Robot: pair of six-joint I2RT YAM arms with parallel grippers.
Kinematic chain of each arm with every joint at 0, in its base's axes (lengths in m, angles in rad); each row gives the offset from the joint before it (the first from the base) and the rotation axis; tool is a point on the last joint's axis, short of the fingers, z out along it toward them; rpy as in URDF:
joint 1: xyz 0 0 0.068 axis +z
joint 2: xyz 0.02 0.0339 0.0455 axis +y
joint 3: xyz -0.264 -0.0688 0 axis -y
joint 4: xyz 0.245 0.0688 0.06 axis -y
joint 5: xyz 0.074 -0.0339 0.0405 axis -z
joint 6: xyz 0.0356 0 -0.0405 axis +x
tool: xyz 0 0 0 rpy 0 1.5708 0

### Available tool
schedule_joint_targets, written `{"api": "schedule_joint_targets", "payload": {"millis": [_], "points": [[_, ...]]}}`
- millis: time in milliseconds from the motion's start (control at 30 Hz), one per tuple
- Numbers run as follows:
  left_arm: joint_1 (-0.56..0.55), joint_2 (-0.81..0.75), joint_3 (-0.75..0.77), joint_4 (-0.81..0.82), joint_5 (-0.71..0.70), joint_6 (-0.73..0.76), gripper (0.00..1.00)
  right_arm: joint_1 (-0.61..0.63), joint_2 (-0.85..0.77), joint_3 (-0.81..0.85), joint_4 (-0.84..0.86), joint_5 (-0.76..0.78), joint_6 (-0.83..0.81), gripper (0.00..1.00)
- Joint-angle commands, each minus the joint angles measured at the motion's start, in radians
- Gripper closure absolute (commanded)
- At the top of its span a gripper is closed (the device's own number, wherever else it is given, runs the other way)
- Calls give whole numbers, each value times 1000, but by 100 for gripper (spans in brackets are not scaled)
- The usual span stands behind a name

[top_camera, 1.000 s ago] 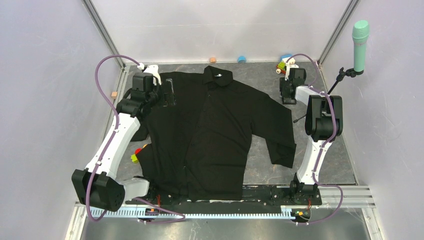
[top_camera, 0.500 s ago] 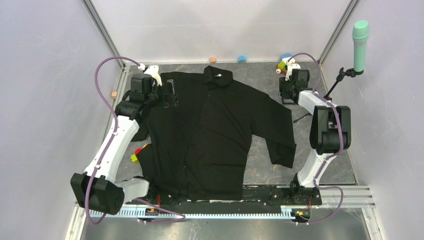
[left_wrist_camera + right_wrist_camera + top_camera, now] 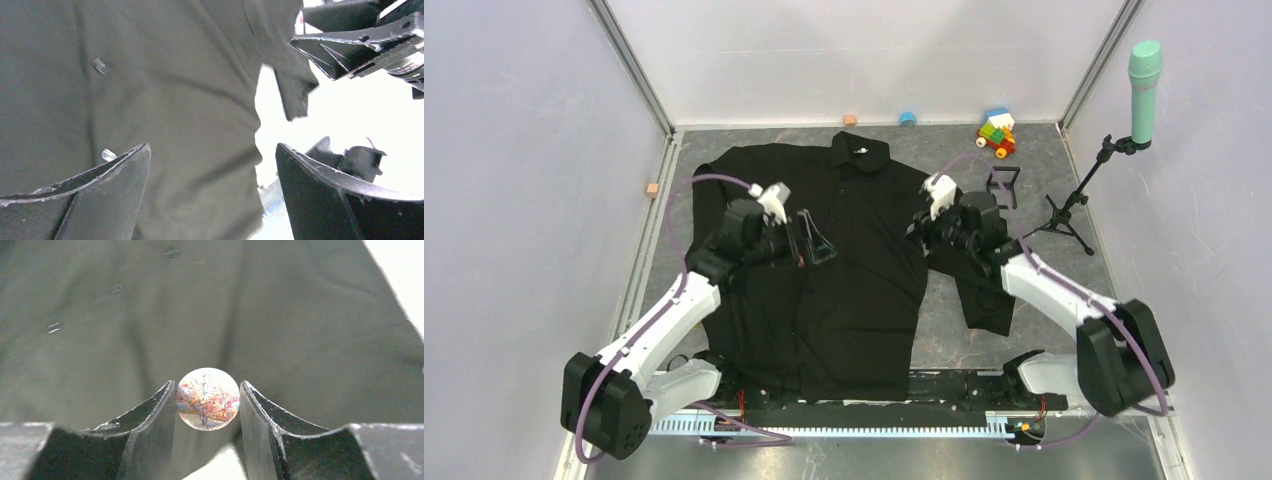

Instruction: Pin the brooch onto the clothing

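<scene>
The clothing (image 3: 864,270) is a black collared shirt spread flat on the table, its collar at the far side. The brooch (image 3: 207,398) is a small round disc with a pink tree picture. My right gripper (image 3: 207,390) is shut on the brooch at its edges, well above the shirt (image 3: 150,315). In the top view this right gripper (image 3: 921,232) hangs above the shirt's right chest, and the brooch is hidden there. My left gripper (image 3: 809,240) stands wide open over the left chest, empty. Its wrist view shows the left gripper (image 3: 212,146) above the dark cloth (image 3: 165,90).
A small black square frame (image 3: 1003,185) lies at the back right beside a microphone stand (image 3: 1064,215). Toy blocks (image 3: 996,132) and small coloured pieces (image 3: 907,118) sit along the far edge. The right arm (image 3: 360,45) crosses the left wrist view's upper right.
Both arms have swung in from the far corners to the middle of the shirt. The right gripper left the black frame's spot. The left gripper left the shirt's far left shoulder.
</scene>
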Motion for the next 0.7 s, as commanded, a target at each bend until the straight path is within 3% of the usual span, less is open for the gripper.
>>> {"api": "schedule_joint_targets", "payload": {"millis": [0, 200, 367, 667], "points": [[-100, -62, -140, 217, 109, -278, 0, 126, -147, -139, 180, -146, 18, 65], [-142, -143, -279, 311, 123, -422, 7, 359, -224, -191, 169, -125, 23, 65], [-158, -140, -292, 347, 154, -442, 21, 529, -214, -148, 122, -43, 22, 65], [-175, -136, -309, 356, 190, -454, 45, 636, -185, -98, 104, 40, 14, 65]]}}
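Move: The brooch is already in the right fingers; the left gripper it is being carried to waits about 26 cm to the right hand's left, some 6 cm back and 5 cm higher. From the left hand, the brooch is thus about 26 cm right, 6 ahead and 5 below. The shirt's button row lies about 30 cm left of the right hand and 2 cm back; the armpit where the right sleeve joins is 5 cm back and 2 cm right, both some 11 cm below. Still pinching the brooch by its rim, the right hand sweeps back and left over the shirt front, some 18 cm back and 15 cm left with hardly any rise, while turning about 35 degrees counter-clockwise so that the brooch faces the left gripper. The left hand draws about 7 cm back and 5 cm right, dips a few centimetres and regains most of it as it rolls some 20 degrees, left side down, then eases its wide-open fingers to a little over half open, pointing at the brooch without reaching it. ##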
